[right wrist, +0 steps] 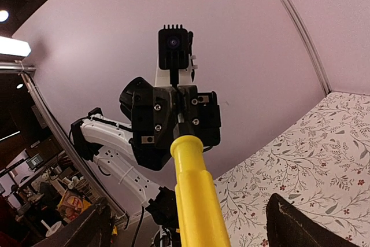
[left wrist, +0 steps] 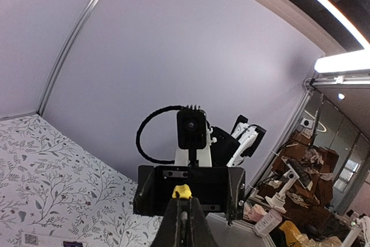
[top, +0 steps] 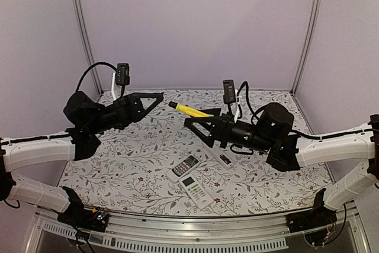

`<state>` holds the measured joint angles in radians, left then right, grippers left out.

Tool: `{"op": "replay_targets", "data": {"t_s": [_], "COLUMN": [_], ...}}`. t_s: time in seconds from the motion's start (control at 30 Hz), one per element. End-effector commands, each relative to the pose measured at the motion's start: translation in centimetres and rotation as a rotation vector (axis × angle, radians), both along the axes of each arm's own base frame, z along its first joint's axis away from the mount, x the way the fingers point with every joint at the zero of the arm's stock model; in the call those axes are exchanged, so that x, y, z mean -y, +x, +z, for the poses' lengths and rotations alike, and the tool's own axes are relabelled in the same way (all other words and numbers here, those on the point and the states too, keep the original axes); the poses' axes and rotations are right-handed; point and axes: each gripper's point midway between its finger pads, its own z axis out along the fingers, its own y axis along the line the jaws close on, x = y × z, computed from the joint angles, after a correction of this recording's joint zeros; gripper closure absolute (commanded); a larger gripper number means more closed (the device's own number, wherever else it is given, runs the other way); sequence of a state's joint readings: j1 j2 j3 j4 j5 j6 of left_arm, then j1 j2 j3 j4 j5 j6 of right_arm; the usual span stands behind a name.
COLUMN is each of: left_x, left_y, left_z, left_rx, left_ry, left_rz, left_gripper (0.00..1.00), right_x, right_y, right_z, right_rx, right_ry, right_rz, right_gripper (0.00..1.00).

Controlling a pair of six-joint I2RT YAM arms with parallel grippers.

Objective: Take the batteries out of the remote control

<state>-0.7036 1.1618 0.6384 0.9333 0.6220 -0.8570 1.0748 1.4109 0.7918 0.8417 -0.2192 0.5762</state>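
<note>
Three remote controls lie on the floral mat: a grey one with dark buttons [top: 185, 165], a white one with a green screen [top: 197, 190] and a white one [top: 220, 157] under my right arm. No batteries show in any view. A yellow-handled tool [top: 189, 109] hangs in the air between my grippers. My left gripper [top: 159, 96] is shut on its thin metal tip, with the yellow handle end [left wrist: 181, 191] just past the closed jaws [left wrist: 182, 206]. My right gripper [top: 198, 118] stands open, and the yellow handle [right wrist: 193, 189] runs between its spread fingers [right wrist: 289, 224].
The floral mat [top: 130, 164] covers the table, with lilac walls on three sides and metal corner posts [top: 83, 34]. Both arms hover above the mat's back half. The remotes lie near the front centre.
</note>
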Motion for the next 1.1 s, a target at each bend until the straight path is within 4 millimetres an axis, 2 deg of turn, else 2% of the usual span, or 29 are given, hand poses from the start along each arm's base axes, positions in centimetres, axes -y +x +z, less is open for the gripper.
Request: {"op": "replay_targets", "data": {"t_s": [0.0,0.57,1.07], "left_x": [1.0,2.7,3.4], "left_y": [-0.8,-0.2,0.0], "left_z": [0.0,-2.0,-2.9], "left_rx": [0.013,-0.015,-0.033], "left_ry": [-0.015,0.048,0.066], "left_rz": [-0.04,-0.028,-0.043], "left_gripper": [1.0,1.0,1.0], "right_x": [-0.9,-1.4,-0.9], "right_y": [-1.5,-1.0,-0.3], "right_z": [1.3,0.8,0.6], "right_rx": [0.021,-0.008,-0.022], "right_ry": [0.043,0.015,0.017], "right_rz": [0.107,0.092,0.046], "right_gripper": [0.11,0.33,0.63]}}
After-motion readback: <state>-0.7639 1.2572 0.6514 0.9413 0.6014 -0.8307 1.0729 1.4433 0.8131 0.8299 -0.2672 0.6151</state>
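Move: Between the right hand's wide-open fingers, about 1 cm left of and 1 cm above its hand point, lies the middle of the screwdriver handle; the left hand already pinches the shaft, with the handle some 11 cm to its right, 3 cm back and 3 cm lower. From the right hand, all roughly 32 cm below, the remote control is 7 cm ahead and 7 cm right, the grey remote 2 cm ahead and 6 cm left, and the white remote 7 cm back, straight in line. Keeping the screwdriver shaft pinched, the left hand eases about 3 cm to the right and as much down, feeding the handle deeper between the right fingers. The right hand shifts barely 1 cm back and to its left, turning some 5 degrees counter-clockwise, while its fingers close around the handle from nearly wide open to well under half; firm contact can't be made out. ##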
